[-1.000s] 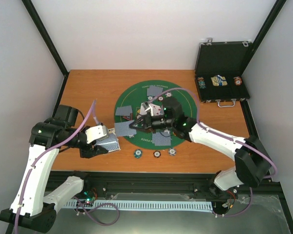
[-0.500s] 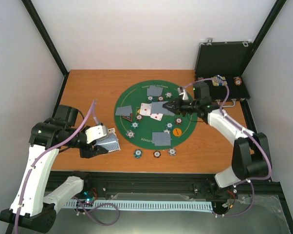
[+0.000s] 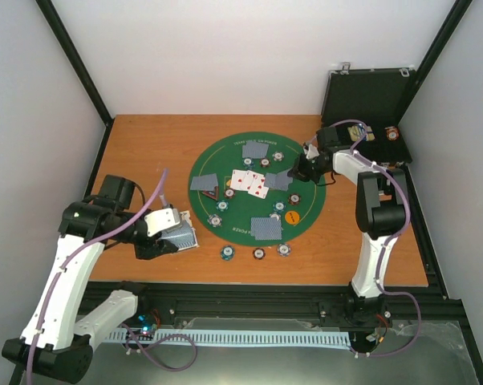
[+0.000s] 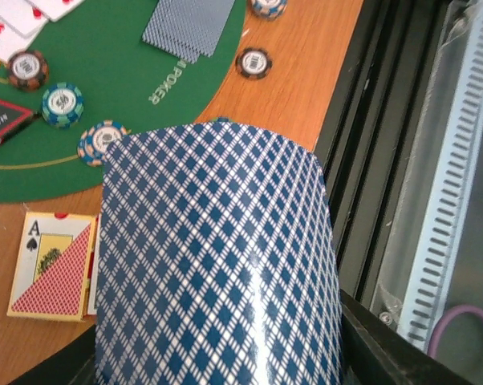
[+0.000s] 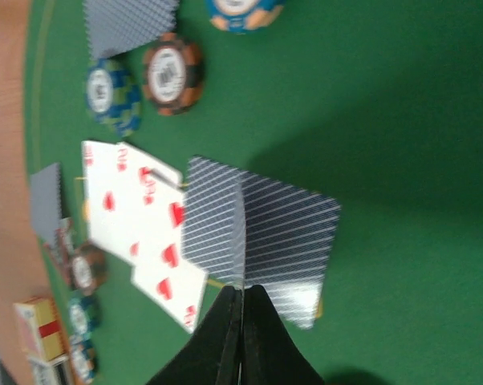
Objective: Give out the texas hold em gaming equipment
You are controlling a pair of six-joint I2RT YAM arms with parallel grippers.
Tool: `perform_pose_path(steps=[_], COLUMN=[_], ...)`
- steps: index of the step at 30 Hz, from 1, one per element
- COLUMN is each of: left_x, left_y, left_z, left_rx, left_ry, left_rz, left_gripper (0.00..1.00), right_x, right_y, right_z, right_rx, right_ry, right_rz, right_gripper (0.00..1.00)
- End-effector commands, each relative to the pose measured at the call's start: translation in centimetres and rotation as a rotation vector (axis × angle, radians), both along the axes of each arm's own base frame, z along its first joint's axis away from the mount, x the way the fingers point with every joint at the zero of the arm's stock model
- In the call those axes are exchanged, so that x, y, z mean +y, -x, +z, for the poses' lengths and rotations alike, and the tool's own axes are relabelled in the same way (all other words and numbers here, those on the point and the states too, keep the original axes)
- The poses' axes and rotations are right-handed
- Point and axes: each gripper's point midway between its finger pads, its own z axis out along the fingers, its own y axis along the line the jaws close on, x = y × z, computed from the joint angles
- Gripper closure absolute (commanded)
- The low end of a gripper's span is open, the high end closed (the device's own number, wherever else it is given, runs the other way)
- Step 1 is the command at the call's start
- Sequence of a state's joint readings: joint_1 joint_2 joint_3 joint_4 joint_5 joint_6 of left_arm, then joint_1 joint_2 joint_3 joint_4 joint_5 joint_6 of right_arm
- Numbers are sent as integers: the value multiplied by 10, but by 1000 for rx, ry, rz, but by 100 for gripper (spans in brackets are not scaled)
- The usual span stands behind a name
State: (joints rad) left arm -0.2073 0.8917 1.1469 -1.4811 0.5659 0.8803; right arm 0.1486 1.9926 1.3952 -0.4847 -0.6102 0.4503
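My left gripper [image 3: 168, 234] is shut on a deck of blue-backed playing cards [image 4: 217, 257], held over the table left of the green mat [image 3: 302, 200]. The deck hides its fingers. My right gripper [image 3: 300, 171] hangs low over the mat's right side. Its fingertips [image 5: 241, 290] are shut on the edge of a blue-backed card [image 5: 261, 224]. Face-up red cards [image 3: 249, 183] lie in the mat's middle. Face-down pairs [image 3: 265, 229] sit around it. Several striped chips [image 3: 259, 253], an orange disc [image 3: 291, 217] and a triangle marker [image 3: 209, 193] also lie there.
An open black case [image 3: 366, 100] stands at the back right with small items inside. A card box [image 4: 53, 265] with an ace on it lies on the wood below the deck. The black rail [image 3: 249, 298] runs along the near edge.
The right arm has swung from the mat's middle to its right side, carrying a face-down card with it. The left arm and its deck have barely moved.
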Motion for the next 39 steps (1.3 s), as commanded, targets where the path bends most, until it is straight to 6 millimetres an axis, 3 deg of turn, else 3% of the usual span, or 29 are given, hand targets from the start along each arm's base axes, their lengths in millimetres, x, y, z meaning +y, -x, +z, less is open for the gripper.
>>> perform_pose_path(steps=[1, 5, 10, 15, 26, 36, 39], left_x=[7, 16, 40, 77, 135, 138, 141], left_y=[-18, -28, -53, -70, -86, -82, -81], left_z=[-17, -44, -69, -96, -151, -202, -210], left_rx=[-44, -33, -23, 1, 34, 101, 128], left_ry=[-58, -124, -149, -202, -230, -236, -249], left_rz=[35, 41, 110, 174, 296, 294, 306], left_gripper=[88, 88, 88, 88, 88, 81, 71], right_x=[-22, -26, -33, -43, -46, -46, -47], right_y=[-9, -13, -13, -11, 10, 36, 41], right_z=[-20, -29, -34, -15, 42, 66, 73], right_rx=[21, 39, 59, 26, -91, -134, -146], right_ry=[116, 127, 176, 225, 205, 195, 195], right_rz=[-11, -19, -32, -69, -125, -120, -120], right_gripper=[97, 93, 59, 39, 27, 26, 25])
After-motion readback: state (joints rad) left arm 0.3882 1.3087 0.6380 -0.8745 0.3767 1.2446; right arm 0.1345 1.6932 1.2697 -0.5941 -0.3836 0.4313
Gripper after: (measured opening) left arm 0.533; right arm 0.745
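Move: The right gripper, pinching a dealt card, has the face-down card it goes to about 4 cm left, 1 cm back and 4 cm below. The face-up cards lie 14 cm left and 3 cm back, the brown-and-black chip 8 cm back, straight behind. The left gripper holds the deck some 21 cm above the table; its bare spot is 13 cm left and 7 cm ahead. The red card box lies 4 cm left and 13 cm ahead, the white card box 2 cm left and 7 cm ahead. Bring the left gripper, still clamping the deck, down about 20 cm and 13 cm left, with some forward travel, to beside the card boxes, turning its fingers more upright and counter-clockwise. Sink the right gripper about 3.5 cm while easing right, open wide to let the card go beside its mate, then lift about 9 cm and draw back a little. ##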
